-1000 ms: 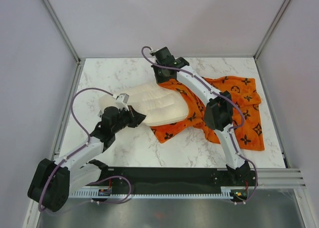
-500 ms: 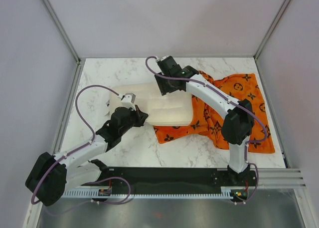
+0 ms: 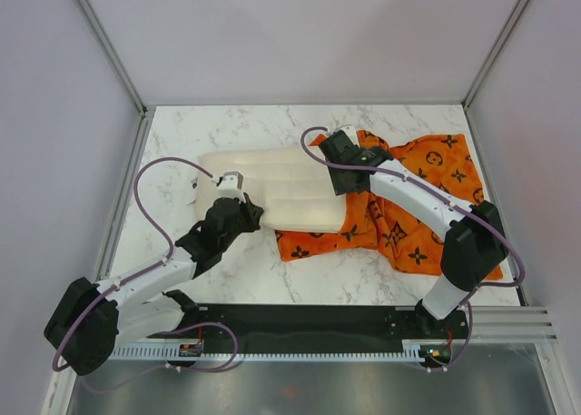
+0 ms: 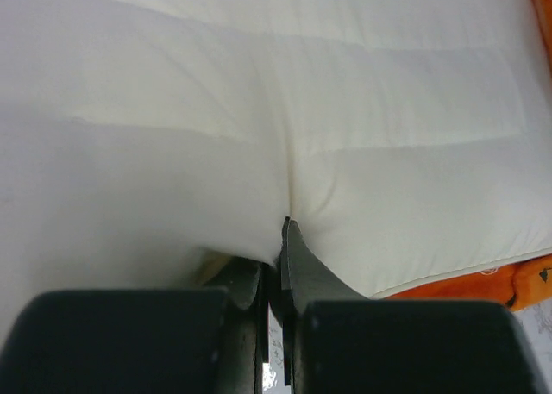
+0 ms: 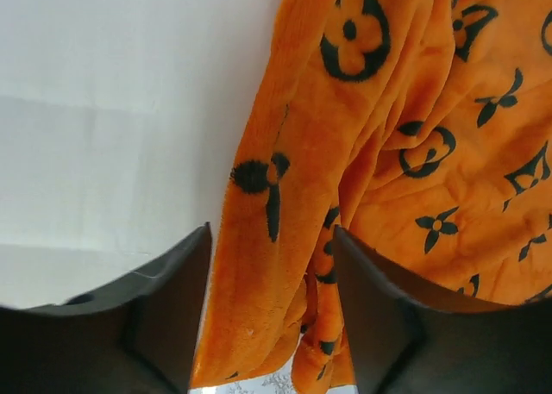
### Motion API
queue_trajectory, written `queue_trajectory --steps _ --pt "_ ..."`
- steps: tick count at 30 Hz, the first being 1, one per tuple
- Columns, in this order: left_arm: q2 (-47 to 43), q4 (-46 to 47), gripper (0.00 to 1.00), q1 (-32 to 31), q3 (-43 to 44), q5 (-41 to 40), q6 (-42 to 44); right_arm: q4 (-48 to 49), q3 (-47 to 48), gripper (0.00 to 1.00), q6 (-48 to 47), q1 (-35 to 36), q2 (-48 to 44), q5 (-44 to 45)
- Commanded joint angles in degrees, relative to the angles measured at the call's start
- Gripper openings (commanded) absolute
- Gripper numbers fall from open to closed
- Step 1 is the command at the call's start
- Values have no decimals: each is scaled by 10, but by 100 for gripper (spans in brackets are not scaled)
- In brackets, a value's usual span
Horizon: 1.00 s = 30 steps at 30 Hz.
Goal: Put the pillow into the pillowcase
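Note:
The cream-white pillow [image 3: 272,186] lies on the table with its right end resting on the orange pillowcase [image 3: 413,202]. At the pillow's near left edge, my left gripper [image 3: 254,217] is shut on a pinch of the pillow. The pillow [image 4: 285,109] fills the left wrist view, puckered where the left gripper [image 4: 285,232] bites it; a strip of pillowcase [image 4: 517,284] shows at lower right. My right gripper [image 3: 343,168] stands open over the pillowcase's left edge. In the right wrist view a loose fold of pillowcase [image 5: 414,135] hangs between the spread jaws of the right gripper [image 5: 272,239], beside the pillow [image 5: 112,109].
White marble tabletop [image 3: 236,265] with grey enclosure walls on three sides. A black rail [image 3: 318,320] carrying both arm bases runs along the near edge. The right arm's elbow [image 3: 472,242] hangs over the pillowcase's right part.
My right gripper has opened, letting go of the pillowcase, and moved right and nearer. The pillow now lies flatter and the pillowcase has spread rightward. My left gripper keeps its hold.

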Motion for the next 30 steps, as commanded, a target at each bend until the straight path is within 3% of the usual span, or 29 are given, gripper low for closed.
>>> queue_trajectory --steps 1,3,4,6,8,9,13,21,25,30 --pt "-17 33 2 -15 21 -43 2 8 -27 60 23 4 -15 4" --pt "-20 32 2 -23 24 -52 8 10 -38 46 23 8 -10 -4" --pt "-21 31 2 -32 25 -62 13 11 -39 30 23 11 -8 -14" --pt "-25 28 2 -38 30 -74 21 16 -34 20 24 23 -8 -27" --pt "-29 25 2 -41 34 -78 22 17 -14 3 25 32 -5 -57" --pt "-30 24 2 -40 41 -78 25 17 -4 0 25 44 -3 -70" --pt "-24 10 2 -41 83 -88 43 39 68 0 26 69 14 -177" --pt "1 -23 2 -40 206 -80 81 32 240 0 36 113 106 -274" --pt "0 -22 2 -41 198 -49 70 36 215 0 37 113 97 -247" --pt "-13 45 2 -59 68 -16 15 38 127 0 31 111 47 -207"
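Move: The pillowcase's rim lies almost under the open right fingers, about 2 cm back and 3 cm down. The pillow's middle is some 20 cm to the right hand's left, about 2 cm ahead and 5 cm down; the lower flap of the case is roughly 14 cm back, 10 cm left and 10 cm down. From the left hand, already gripping the pillow's front edge, that rim is about 28 cm right, 4 cm ahead and about level. The pillowcase's rim is pinched as the right hand dips about 2 cm, easing back, and shuts; that hand then hauls it some 17 cm left over the pillow towards the left hand, arcing up about 7 cm and turning some 20 degrees counter-clockwise before easing back and down slightly. Still clamped on the pillow's edge, the left hand meanwhile lifts it about 10 cm, fingertips tipping up, then sinks a little. ##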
